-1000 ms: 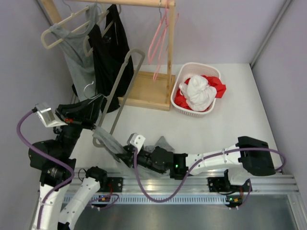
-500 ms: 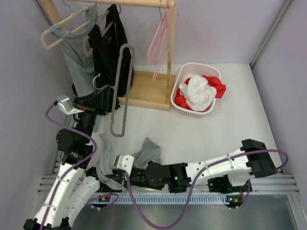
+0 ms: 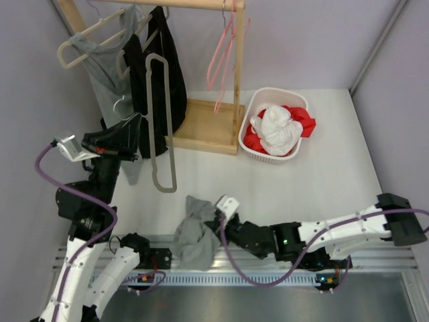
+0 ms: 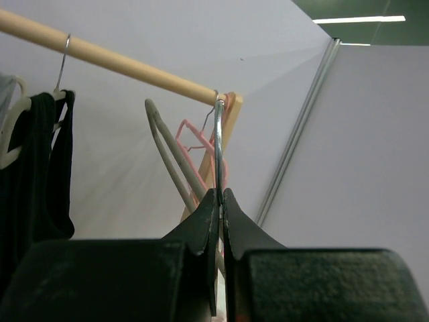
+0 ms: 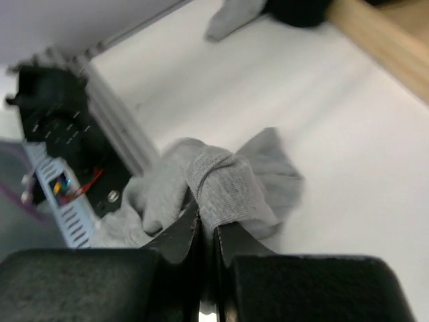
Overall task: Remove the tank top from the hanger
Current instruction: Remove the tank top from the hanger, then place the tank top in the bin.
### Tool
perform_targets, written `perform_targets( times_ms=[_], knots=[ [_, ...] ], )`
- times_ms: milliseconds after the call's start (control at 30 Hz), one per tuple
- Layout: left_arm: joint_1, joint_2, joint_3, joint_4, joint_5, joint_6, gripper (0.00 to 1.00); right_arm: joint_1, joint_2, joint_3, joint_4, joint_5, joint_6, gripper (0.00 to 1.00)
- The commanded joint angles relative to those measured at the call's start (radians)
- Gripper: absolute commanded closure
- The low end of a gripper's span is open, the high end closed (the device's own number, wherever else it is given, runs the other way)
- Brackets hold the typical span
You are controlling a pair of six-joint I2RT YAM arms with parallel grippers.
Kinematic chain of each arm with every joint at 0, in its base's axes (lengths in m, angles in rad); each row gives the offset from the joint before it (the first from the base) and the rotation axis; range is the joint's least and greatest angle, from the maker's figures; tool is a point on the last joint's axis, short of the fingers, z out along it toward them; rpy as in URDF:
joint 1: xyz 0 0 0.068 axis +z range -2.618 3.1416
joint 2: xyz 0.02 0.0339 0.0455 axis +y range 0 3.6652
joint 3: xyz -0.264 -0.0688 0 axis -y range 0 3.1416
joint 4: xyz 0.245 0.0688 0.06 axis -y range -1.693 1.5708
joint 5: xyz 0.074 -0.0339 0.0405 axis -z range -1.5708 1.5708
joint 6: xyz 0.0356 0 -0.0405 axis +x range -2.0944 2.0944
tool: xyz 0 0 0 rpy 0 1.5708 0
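Note:
The grey tank top lies crumpled on the table at the front edge, free of the hanger. My right gripper is shut on a fold of it; the right wrist view shows the grey tank top pinched between the right gripper's jaws. The bare grey hanger hangs upright in front of the rack, with its lower end above the table. My left gripper is shut on its metal hook. In the left wrist view the hook rises from the left gripper's closed jaws.
A wooden clothes rack stands at the back left with a grey top on a beige hanger, a black garment and pink hangers. A white basket of red and white clothes sits to its right.
The tank top came off the hanger's lower end. My right gripper shut on it and dragged it right along the front edge. My left arm kept hold of the bare hanger.

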State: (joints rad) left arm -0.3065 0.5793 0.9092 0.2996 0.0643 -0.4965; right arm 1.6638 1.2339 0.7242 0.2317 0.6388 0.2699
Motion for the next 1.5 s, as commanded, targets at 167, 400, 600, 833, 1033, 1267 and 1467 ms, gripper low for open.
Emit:
perform_targets(
  times_ms=[167,400,600,833,1033,1267,1467],
  knots=[
    [0.004,-0.078,0.069,-0.169,0.150,0.029,1.00,-0.333,-0.402,0.061,-0.213,0.184,0.035,1.00],
    [0.004,-0.110,0.080,-0.235,0.206,0.039,1.00,-0.625,-0.297,0.343,-0.230,0.052,-0.144,1.00],
    [0.004,-0.127,0.089,-0.287,0.201,0.065,1.00,-0.884,-0.088,0.688,-0.302,-0.224,-0.166,1.00],
    [0.004,-0.127,0.079,-0.297,0.200,0.059,1.00,-1.113,0.200,1.188,-0.310,-0.421,-0.143,1.00],
    [0.004,-0.127,0.060,-0.297,0.174,0.068,1.00,-1.288,0.425,1.529,-0.243,-0.499,-0.057,1.00],
    [0.004,-0.090,0.077,-0.297,0.149,0.104,1.00,-1.401,0.556,1.627,0.030,-0.508,-0.014,1.00],
    [0.004,-0.046,0.089,-0.295,0.112,0.137,1.00,-1.418,0.584,1.563,0.070,-0.536,-0.015,1.00]
  ],
)
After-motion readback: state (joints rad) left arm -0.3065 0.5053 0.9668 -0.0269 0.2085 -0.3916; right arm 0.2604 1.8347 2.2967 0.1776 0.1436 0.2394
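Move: The right hand already holds the freed grey tank top; the white basket lies about 41 cm ahead of that hand, 23 cm to its right and 16 cm lower. The rack's wooden base is also some 41 cm ahead of the right hand, roughly straight ahead. From the left hand, which keeps the empty hanger, the basket is about 28 cm ahead, 35 cm right and 47 cm below. Tank top still pinched, the right hand sweeps some 45 cm up and forward, also right, over the basket. ##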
